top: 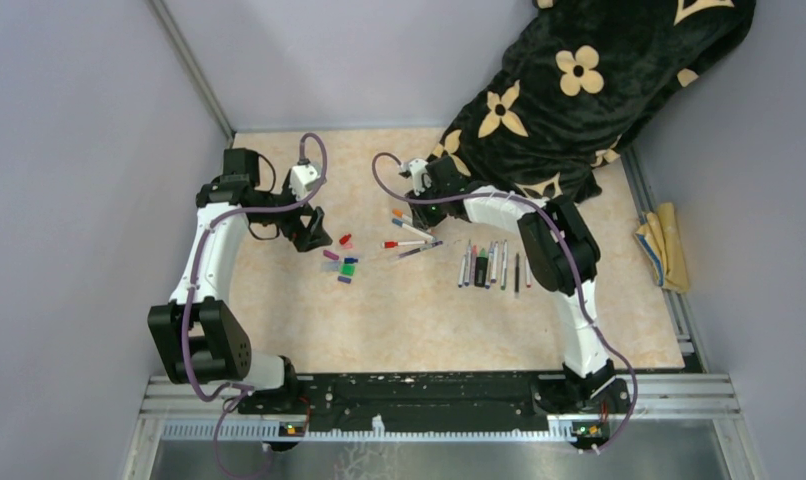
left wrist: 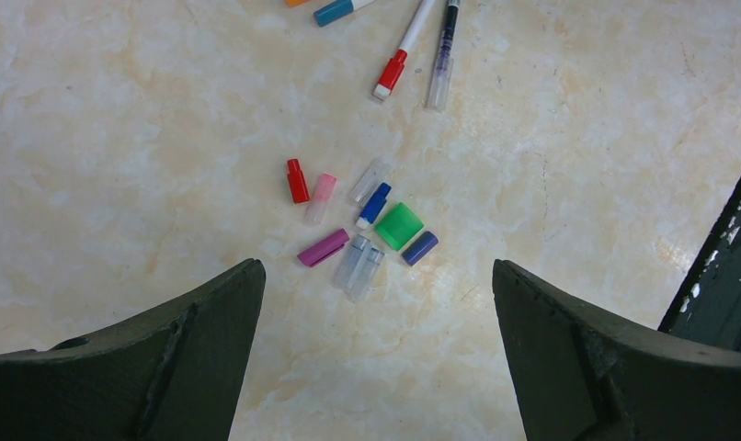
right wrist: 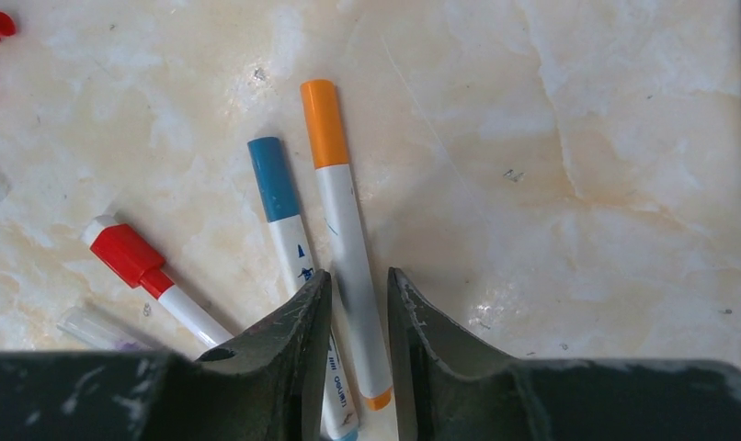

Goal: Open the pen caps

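Several loose pen caps (top: 341, 258) lie on the marble table: red (left wrist: 297, 181), pink (left wrist: 320, 197), blue (left wrist: 373, 204), green (left wrist: 399, 226), magenta (left wrist: 323, 247) and clear ones (left wrist: 359, 266). My left gripper (left wrist: 376, 266) hovers wide open and empty just near of them. An orange-capped pen (right wrist: 344, 211) lies on the table with my right gripper (right wrist: 359, 273) astride its white barrel, the jaws narrowly open and a sliver of gap showing. A blue-capped pen (right wrist: 289, 220) and a red-capped pen (right wrist: 146, 271) lie in front of it.
A row of more pens (top: 494, 265) lies right of centre, beside the right arm. A black blanket with cream flowers (top: 579, 80) covers the back right corner. A folded yellow cloth (top: 664, 245) sits at the right edge. Grey walls close in both sides.
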Motion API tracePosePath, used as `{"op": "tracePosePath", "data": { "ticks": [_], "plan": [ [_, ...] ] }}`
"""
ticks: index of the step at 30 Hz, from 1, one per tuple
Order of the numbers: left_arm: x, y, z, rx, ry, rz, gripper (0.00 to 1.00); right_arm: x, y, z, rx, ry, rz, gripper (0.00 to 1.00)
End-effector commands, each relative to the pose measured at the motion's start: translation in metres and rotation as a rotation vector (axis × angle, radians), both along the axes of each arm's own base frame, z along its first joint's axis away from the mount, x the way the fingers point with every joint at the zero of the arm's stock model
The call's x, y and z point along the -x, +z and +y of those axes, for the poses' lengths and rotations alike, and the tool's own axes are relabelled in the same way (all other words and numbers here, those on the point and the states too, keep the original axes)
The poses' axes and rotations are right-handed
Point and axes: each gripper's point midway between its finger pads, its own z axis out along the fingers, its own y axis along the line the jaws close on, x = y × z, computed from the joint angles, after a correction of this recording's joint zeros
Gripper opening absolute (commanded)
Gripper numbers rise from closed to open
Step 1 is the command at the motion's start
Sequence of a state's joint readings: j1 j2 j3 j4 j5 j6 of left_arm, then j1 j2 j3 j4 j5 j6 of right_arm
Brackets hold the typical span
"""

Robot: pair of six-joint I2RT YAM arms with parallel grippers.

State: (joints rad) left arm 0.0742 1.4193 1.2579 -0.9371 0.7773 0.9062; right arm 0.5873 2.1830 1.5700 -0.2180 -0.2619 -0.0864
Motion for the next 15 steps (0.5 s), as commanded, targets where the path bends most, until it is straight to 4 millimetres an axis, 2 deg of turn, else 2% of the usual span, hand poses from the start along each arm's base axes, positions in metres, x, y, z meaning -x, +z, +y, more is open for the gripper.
{"op": "tracePosePath", "data": {
  "ticks": [1, 4, 8, 9, 15],
  "plan": [
    [0.003, 0.001, -0.005, 0.038, -0.027, 0.013, 0.99, 0.013, -0.013, -0.015, 0.113, -0.024, -0.032, 0.28],
    [0.005, 0.0, -0.007, 0.044, -0.045, 0.017, 0.99, 0.015, -0.012, -0.016, 0.096, -0.052, -0.051, 0.21],
    [0.008, -0.004, -0.007, 0.045, -0.061, 0.034, 0.99, 0.007, 0.003, -0.02, 0.077, -0.102, -0.097, 0.0],
    [0.009, -0.004, -0.008, 0.047, -0.067, 0.036, 0.99, 0.004, 0.008, -0.02, 0.069, -0.109, -0.102, 0.0],
    [0.013, -0.005, -0.012, 0.061, -0.111, 0.013, 0.99, -0.012, 0.068, -0.015, -0.05, -0.137, -0.156, 0.0]
  ]
}}
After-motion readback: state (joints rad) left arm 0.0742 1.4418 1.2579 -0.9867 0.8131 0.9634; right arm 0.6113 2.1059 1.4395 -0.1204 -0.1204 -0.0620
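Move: The orange pen lies right between the right hand's open fingertips, its middle about 1 cm to the hand's left and 1 cm below. The blue pen lies nearly alongside, some 2 cm back and 1 cm left of the hand. The red pen is about 5 cm back and 2 cm left, and the clear-capped pen about 6 cm back, 1 cm left. From the left hand the orange pen is roughly 12 cm ahead, 19 cm right and 17 cm down. The orange pen's white barrel is pinched from both sides as the right fingers, a little apart at first, shut on it just behind the cap half. Still low, the hand shifts about 1.5 cm to the right, drawing the pen along, while the wrist turns some 5 degrees clockwise and tips the fingers up slightly. ##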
